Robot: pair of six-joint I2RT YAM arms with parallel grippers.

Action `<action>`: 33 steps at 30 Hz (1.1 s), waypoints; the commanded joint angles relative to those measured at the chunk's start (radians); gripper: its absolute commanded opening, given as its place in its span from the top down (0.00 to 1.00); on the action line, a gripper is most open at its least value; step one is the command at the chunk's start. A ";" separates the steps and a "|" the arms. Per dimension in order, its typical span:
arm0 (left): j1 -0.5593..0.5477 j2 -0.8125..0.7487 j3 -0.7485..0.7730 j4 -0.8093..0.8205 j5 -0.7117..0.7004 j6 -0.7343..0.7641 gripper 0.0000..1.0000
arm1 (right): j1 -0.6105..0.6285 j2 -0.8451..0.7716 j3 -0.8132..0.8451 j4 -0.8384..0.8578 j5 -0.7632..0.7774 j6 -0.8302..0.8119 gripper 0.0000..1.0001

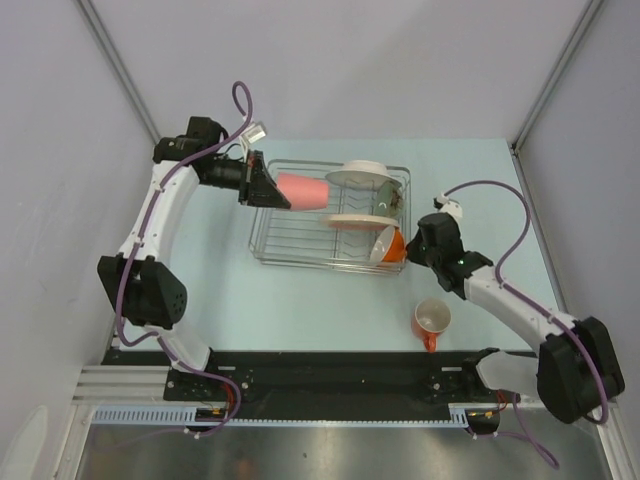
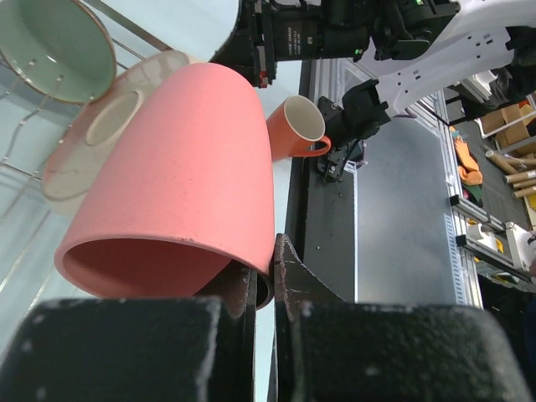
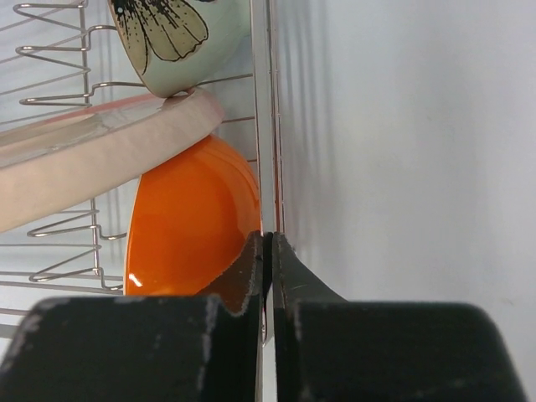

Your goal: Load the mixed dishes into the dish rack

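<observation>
My left gripper point(image 1: 264, 187) point(image 2: 266, 266) is shut on the rim of the pink cup point(image 1: 303, 190) point(image 2: 184, 167), one finger inside and one outside. It holds the cup on its side above the left end of the dish rack point(image 1: 300, 262). In the rack stand a white plate point(image 1: 360, 177), a cream plate point(image 1: 352, 221) point(image 3: 92, 159) and a pale green flowered bowl point(image 3: 180, 42) point(image 2: 54, 46). An orange bowl point(image 1: 392, 244) point(image 3: 188, 218) leans in the right front corner. My right gripper point(image 1: 413, 247) point(image 3: 268, 244) is shut beside that bowl, at the rack's right rim wire point(image 3: 270, 126). The orange mug point(image 1: 432, 320) point(image 2: 293, 130) stands on the table.
The pale blue table point(image 1: 230, 290) is bounded by grey walls at the back and sides. A black rail point(image 1: 330, 375) with both arm bases runs along the near edge. The right arm point(image 1: 510, 300) stretches across the table's right side, close to the mug.
</observation>
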 commanded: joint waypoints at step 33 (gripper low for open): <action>-0.075 -0.029 0.008 0.077 0.099 -0.014 0.96 | -0.323 -0.335 0.200 -0.430 -0.154 0.058 0.00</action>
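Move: The right fingers are already shut on the dish rack's right rim near its front corner; the rack's middle is about 10 cm ahead and 20 left of them, slightly lower. The orange bowl is 5 cm left and 2 ahead, the green cup 5 left and 13 ahead, the mug 17 back and 6 right, lower. From the raised left hand, still holding the pink cup, the rack's middle is some 5 cm ahead, 12 right and 20 below. The right hand drags the dish rack about 9 cm right, then opens wide and rises roughly 5 cm. ##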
